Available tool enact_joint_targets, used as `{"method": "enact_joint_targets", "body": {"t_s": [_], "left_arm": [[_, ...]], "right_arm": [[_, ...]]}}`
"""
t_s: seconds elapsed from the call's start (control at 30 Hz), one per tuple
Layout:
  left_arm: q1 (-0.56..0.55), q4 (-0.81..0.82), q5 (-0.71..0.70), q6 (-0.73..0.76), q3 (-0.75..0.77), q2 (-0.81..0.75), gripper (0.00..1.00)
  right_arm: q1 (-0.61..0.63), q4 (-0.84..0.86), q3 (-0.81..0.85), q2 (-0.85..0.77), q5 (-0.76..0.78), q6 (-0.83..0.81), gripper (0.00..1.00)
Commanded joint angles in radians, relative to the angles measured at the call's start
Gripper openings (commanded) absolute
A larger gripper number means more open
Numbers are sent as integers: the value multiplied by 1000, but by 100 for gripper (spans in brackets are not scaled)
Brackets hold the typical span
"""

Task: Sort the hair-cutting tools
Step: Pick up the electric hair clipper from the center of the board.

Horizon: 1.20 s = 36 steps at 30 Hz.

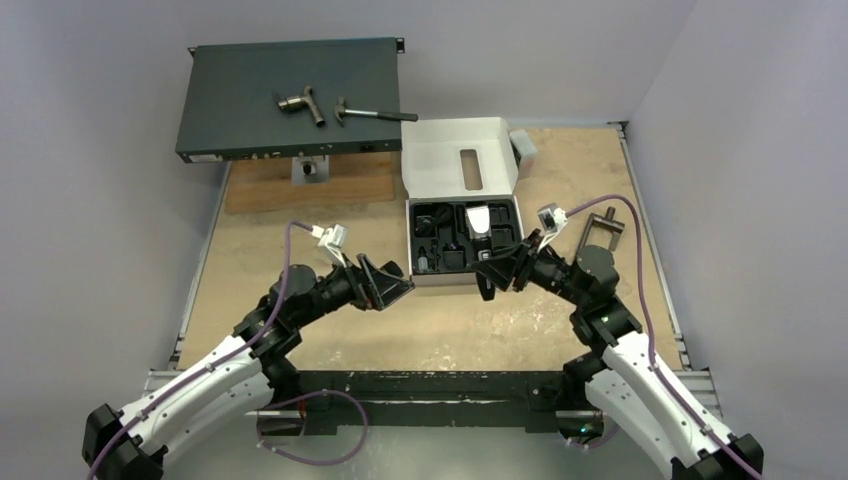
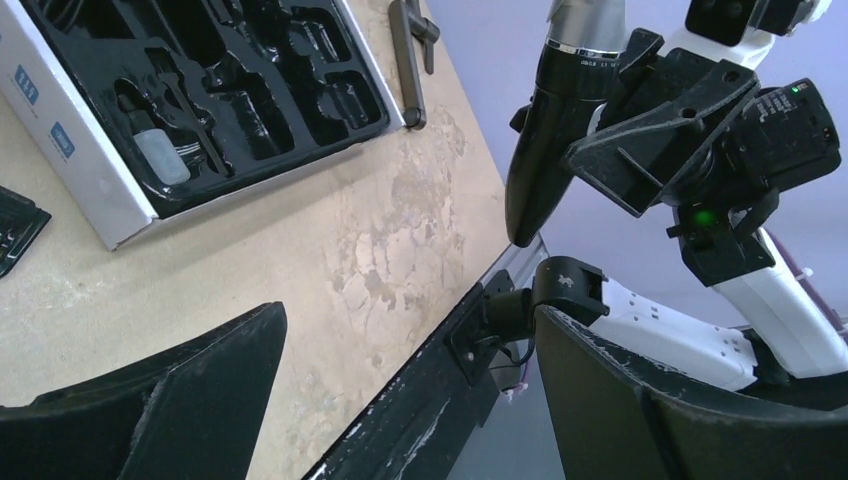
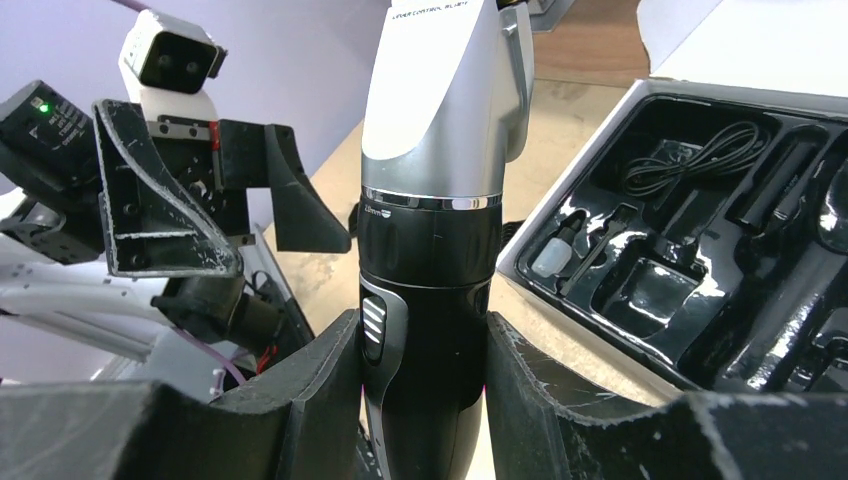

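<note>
The hair clipper, black with a silver upper body, stands upright between my right gripper's fingers, which are shut on its black lower half. From above the clipper hangs at the front right of the open box's black tray. The tray's moulded pockets hold a coiled cord, a small clear bottle and black pieces I cannot tell apart. My left gripper hovers open and empty left of the box, its fingers spread over the table.
The box's white lid stands open behind the tray. A dark U-shaped bracket lies on the table to the right. A dark rack unit at the back left carries a pipe fitting and hammer.
</note>
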Motion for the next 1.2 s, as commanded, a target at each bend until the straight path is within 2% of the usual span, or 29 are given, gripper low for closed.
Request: {"method": "enact_joint_targets", "body": {"t_s": [0.0,0.2,0.33,0.57,0.77,1.03,1.17], "left_arm": [[-12,96,5,29,20,41,94],[-12,132,-9,33,61,86,94],[-14,205,7,37,93,122,95],[-33,329,37,60,158,224,97],[-108,327,32,112,235,325,97],[-128,350,18,111,282,416,97],[-128,356,19,108,303,450,91]], "right_arm": [[7,190,7,41,-77,-34,0],[81,207,14,62,-125,-28,0],[157,187,2,49,-77,-28,0],[206,251,-39,37,4,51,0],[248,254,-29,65,74,75,0],[309,245,-13,86,108,70,0],[330,246,-7,91,107,68,0]]}}
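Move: At the left gripper's front right, the electric hair clipper stands head-up in the right hand's grip, its middle some 16 cm to the right, 5 cm ahead and 5 cm higher. Ahead of the left hand lie the open box, about 17 cm out, 15 cm right and 14 cm below, and the black comb, 8 cm out, 2 cm left and 16 cm below. From the right hand, the empty left gripper waits about 16 cm left, 4 cm back and 3 cm lower. Bringing the two hands together: the right arm keeps its pinch on the clipper's lower body and carries it about 6 cm left and 5 cm back, turning slightly counter-clockwise. The left hand, fingers staying wide open, goes about 8 cm right towards the clipper's head and, after a small dip, rises some 5 cm, its fingertips tilting up and swinging clockwise, roughly 10 degrees in all. ##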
